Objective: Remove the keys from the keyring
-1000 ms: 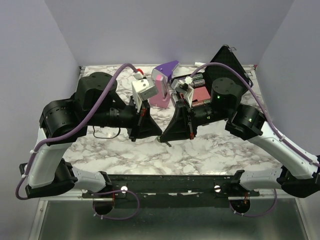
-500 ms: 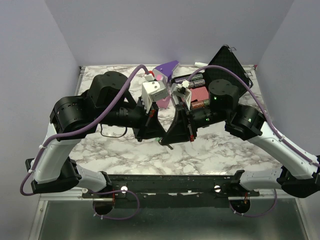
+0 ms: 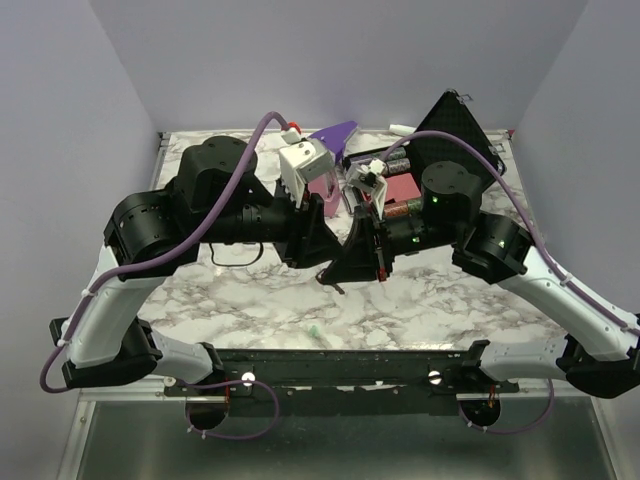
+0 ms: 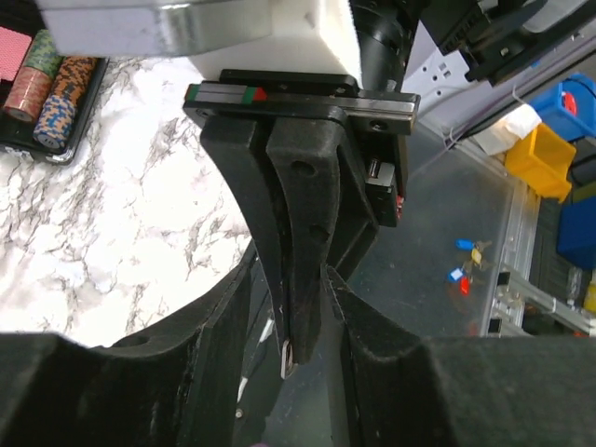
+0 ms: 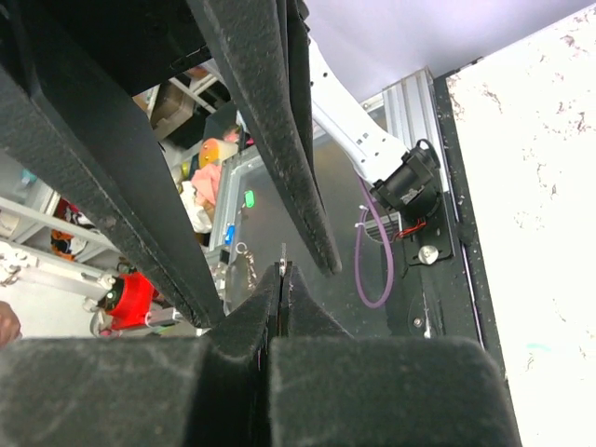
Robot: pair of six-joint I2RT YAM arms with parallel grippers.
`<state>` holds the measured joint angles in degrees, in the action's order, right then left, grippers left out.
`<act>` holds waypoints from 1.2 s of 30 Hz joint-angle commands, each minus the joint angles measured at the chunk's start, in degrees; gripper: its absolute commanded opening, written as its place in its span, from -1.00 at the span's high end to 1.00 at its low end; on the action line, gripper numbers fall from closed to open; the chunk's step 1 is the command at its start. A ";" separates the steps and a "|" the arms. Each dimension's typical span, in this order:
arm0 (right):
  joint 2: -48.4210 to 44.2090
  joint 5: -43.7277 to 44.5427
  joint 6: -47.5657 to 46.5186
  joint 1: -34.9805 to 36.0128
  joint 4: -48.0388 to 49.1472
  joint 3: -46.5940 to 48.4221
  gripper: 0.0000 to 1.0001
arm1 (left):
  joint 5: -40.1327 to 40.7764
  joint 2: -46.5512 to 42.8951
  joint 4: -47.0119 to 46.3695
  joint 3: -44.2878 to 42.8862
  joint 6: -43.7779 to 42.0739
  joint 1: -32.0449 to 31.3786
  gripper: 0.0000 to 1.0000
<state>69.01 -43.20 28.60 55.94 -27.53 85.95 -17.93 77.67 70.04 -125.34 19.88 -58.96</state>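
Note:
My right gripper hangs over the middle of the marble table, shut on a thin silvery loop seen edge-on, which looks like the keyring. That sliver also pokes from the shut tips in the left wrist view, keyring. My left gripper is open, its fingers straddling the right gripper's tips without touching the metal. One key, a tiny one with a green head, lies loose on the marble near the front edge, below both grippers. A few other keys show on the grey surface beyond the table.
A purple-and-pink wedge stands at the back centre. A black tray with poker chips and a dark case sit at the back right. A thin black cable lies under the left arm.
My left arm has swung right to meet the right gripper, and its jaws have gone from shut to open. The green key now lies on the table near the front edge.

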 commanded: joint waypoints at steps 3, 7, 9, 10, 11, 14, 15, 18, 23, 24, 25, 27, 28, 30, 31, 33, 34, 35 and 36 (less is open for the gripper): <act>-1.34 5.75 -1.70 0.31 -1.29 0.27 0.99 | 11.68 -4.27 -4.38 3.95 2.88 1.65 0.09; -1.60 11.19 -2.14 0.39 -3.23 0.09 0.99 | 15.64 -7.87 -6.75 9.66 4.64 2.97 -0.02; -1.78 15.67 -2.23 0.39 -4.28 0.18 0.99 | 17.31 -9.28 -7.11 11.77 5.69 3.59 -0.10; -1.86 17.43 -2.23 0.40 -4.64 0.01 0.99 | 17.49 -9.90 -6.94 12.57 6.05 3.76 -0.13; -1.86 19.10 -2.15 0.31 -4.73 -0.26 0.99 | 19.23 -10.51 -7.02 13.53 6.40 3.94 -0.18; -1.87 22.01 -1.09 0.31 -4.81 -1.14 0.99 | 20.74 -12.97 -7.37 16.69 7.19 4.29 -0.45; -1.86 23.15 -0.66 0.31 -4.99 -1.49 0.99 | 21.09 -13.68 -7.55 17.84 7.28 4.38 -0.53; -1.60 26.40 0.58 0.40 -5.60 -2.36 0.99 | 24.16 -16.05 -7.11 21.27 8.24 4.82 -0.81; -1.25 32.38 2.07 0.31 -8.24 -4.12 0.99 | 31.81 -19.21 -3.42 25.49 9.83 6.57 -0.98; -1.16 32.91 2.34 0.31 -8.50 -4.56 0.99 | 32.34 -19.83 -3.16 26.89 9.83 6.92 -0.98; -1.16 33.27 2.77 0.31 -8.51 -4.91 0.99 | 32.96 -20.62 -3.07 28.21 9.65 7.54 -0.98; -1.25 33.97 3.39 0.40 -8.24 -6.05 0.99 | 34.19 -22.20 -3.07 32.07 9.30 8.42 -0.98; -1.16 34.49 3.91 0.31 -8.16 -6.49 0.99 | 34.98 -22.99 -2.89 33.48 9.21 8.94 -0.98; -1.16 35.72 4.71 0.31 -8.42 -7.37 0.99 | 36.03 -24.40 -2.89 36.99 9.04 10.00 -0.97; -1.16 36.43 5.15 0.31 -8.77 -7.81 0.99 | 36.30 -25.63 -3.07 39.01 9.04 10.44 -0.97; -1.16 38.36 6.29 0.31 -9.73 -8.52 0.99 | 36.48 -27.74 -4.55 43.40 8.95 11.41 -0.98; -1.34 39.32 7.08 0.31 -10.26 -8.96 0.99 | 36.48 -29.14 -6.04 45.25 8.95 11.85 -0.98; -1.60 40.12 7.87 0.31 -10.96 -9.48 0.99 | 36.57 -30.37 -7.10 47.79 9.04 12.28 -0.98; -1.86 40.91 8.66 0.31 -11.75 -9.84 0.99 | 36.74 -31.60 -8.15 49.39 9.47 12.38 -0.98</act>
<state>67.92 -8.01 33.78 55.94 -35.92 77.95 15.77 50.70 65.39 -82.48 28.80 -47.88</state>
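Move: The green tag with its ring, just let fall, is by the table's front edge, almost under both hands: about 45 cm below the left hand, 1 cm back and 3 cm to its left; and some 42 cm below the right hand, 1 cm ahead and 1 cm left. The keys sit in the right fingertips, roughly 3 cm back, 2 cm left and 7 cm below the left hand. The pink stand is about 37 cm ahead of the left hand and 2 cm left. The left hand, empty and already half open, draws away from the right fingertips, leftward about 14 cm with some 7 cm forward and, mostly later on, 14 cm down, turning about 45 degrees counter-clockwise while its fingers spread fully. The right hand keeps its fingers shut on the keys and carries them roughly 9 cm forward and, as it goes on, 10 cm down over the table, swinging some 35 degrees clockwise and tipping its fingers lower. ##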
